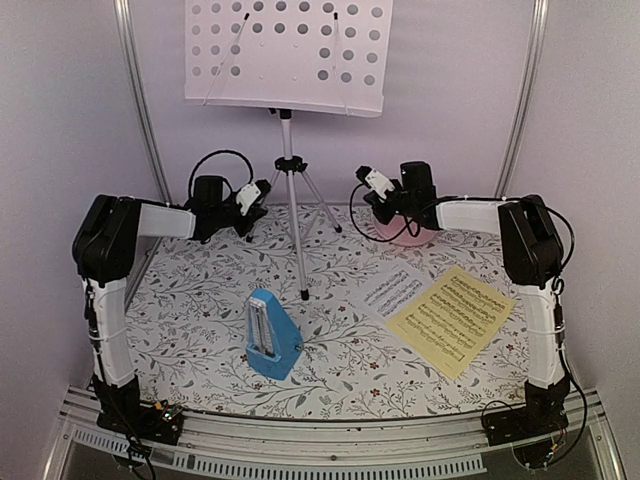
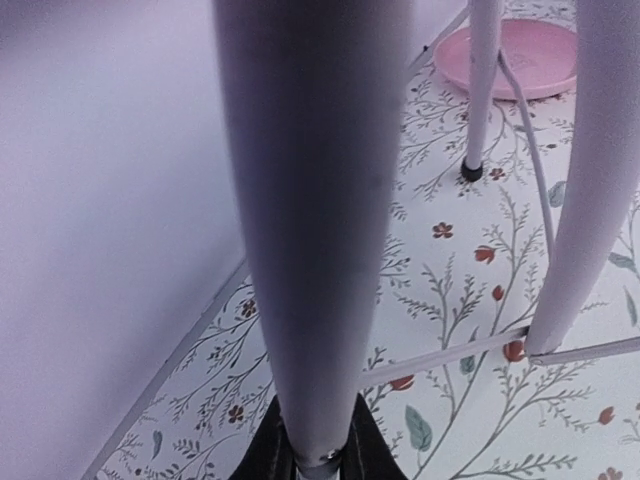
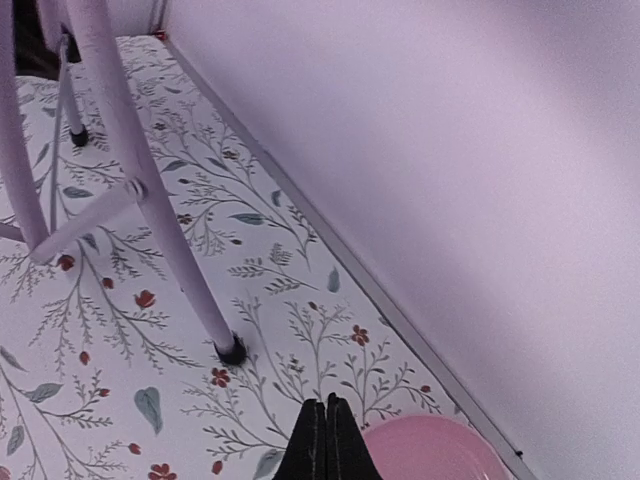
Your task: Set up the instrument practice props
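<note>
The music stand's pale perforated desk (image 1: 288, 55) rises at the back on silver tripod legs (image 1: 297, 230). My left gripper (image 1: 256, 212) is shut on the stand's left leg (image 2: 310, 200), which fills the left wrist view between the dark fingers (image 2: 268, 455). My right gripper (image 3: 325, 440) is shut and holds nothing; it hovers at the edge of the pink plate (image 3: 430, 450), right of another tripod leg (image 3: 150, 190). The blue metronome (image 1: 272, 335) stands at front centre. The yellow sheet (image 1: 452, 320) lies at front right, with the white sheet (image 1: 392, 292) partly under its left edge.
The pink round plate (image 1: 415, 235) lies at the back right under the right wrist. The floral mat (image 1: 200, 320) covers the table. Pale walls close in behind (image 3: 450, 150) and on both sides. Two more stand legs (image 2: 483, 90) cross the left wrist view.
</note>
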{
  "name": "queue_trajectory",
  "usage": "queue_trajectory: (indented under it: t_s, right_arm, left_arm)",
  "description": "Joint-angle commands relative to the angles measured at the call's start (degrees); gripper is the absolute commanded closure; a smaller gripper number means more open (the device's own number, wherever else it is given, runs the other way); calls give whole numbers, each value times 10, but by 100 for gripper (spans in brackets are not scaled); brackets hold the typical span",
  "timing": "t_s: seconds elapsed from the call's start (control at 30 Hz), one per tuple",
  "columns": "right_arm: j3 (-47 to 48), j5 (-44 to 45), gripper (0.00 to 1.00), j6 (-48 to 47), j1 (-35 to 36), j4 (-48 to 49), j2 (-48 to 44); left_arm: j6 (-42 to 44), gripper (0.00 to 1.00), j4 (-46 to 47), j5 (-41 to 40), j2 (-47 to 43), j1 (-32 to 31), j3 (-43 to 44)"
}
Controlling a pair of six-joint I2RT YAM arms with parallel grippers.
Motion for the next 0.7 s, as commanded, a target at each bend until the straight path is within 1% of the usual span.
queue_trajectory:
  t_s: [0.0, 0.13, 0.17, 0.2, 0.23, 0.27, 0.3, 0.33, 0.4, 0.5, 0.57, 0.67]
  right_arm:
    - [33, 23, 100, 9, -24, 11, 28]
    - [41, 5, 100, 19, -19, 2, 30]
    - [40, -3, 99, 21, -17, 1, 26]
    - [39, -12, 91, 27, -14, 1, 22]
    - [38, -18, 80, 33, -11, 1, 18]
    - [37, -25, 70, 45, -8, -1, 13]
    - [36, -34, 57, 54, -4, -5, 7]
    - [34, -44, 50, 68, 1, -10, 0]
    - [20, -62, 39, 91, 14, -17, -20]
    - [-5, -91, 30, 155, 31, -31, -53]
    - [-11, -141, 27, 220, 38, -57, -71]
    - [-22, -215, 26, 319, 50, -66, -86]
  left_arm:
    - [-10, 100, 8, -69, 18, 36, 8]
    - [-23, 100, 14, -59, 16, 26, -3]
    - [-24, 100, 15, -60, 15, 24, -8]
    - [-25, 100, 15, -60, 12, 20, -11]
    - [-24, 100, 16, -63, 10, 17, -16]
    - [-24, 100, 19, -66, 7, 13, -20]
    - [-23, 100, 20, -70, 5, 11, -24]
    - [-24, 100, 20, -73, 3, 8, -28]
    - [-26, 100, 21, -77, -1, 3, -34]
    - [-26, 100, 23, -82, -8, 0, -44]
    - [-25, 100, 25, -84, -15, -1, -53]
    - [-24, 100, 26, -85, -21, -1, -60]
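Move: Around 10 cm to the right hand's left, about 1 cm nearer and 4 cm lower, is the lower part of the music stand's right rear leg. The pink plate is some 10 cm right and 3 cm farther out than that hand, the stand's front foot about 17 cm left and 20 cm back, both some 9 cm below. The left hand already grips the left rear leg; from it the right rear leg is about 23 cm right and 2 cm farther out. Overshooting clear of the stand, the empty, shut right hand first goes about 5 cm forward and right over the plate's side, then reverses back and left towards the stand, ending roughly 5 cm back and 5 cm left of its start, fingers opened wide and wrist rolled and turned counter-clockwise some 20 degrees. The left hand keeps its pinch on the left rear leg, carries it about 3 cm left, slightly forward, then nearly stops, turning counter-clockwise. ##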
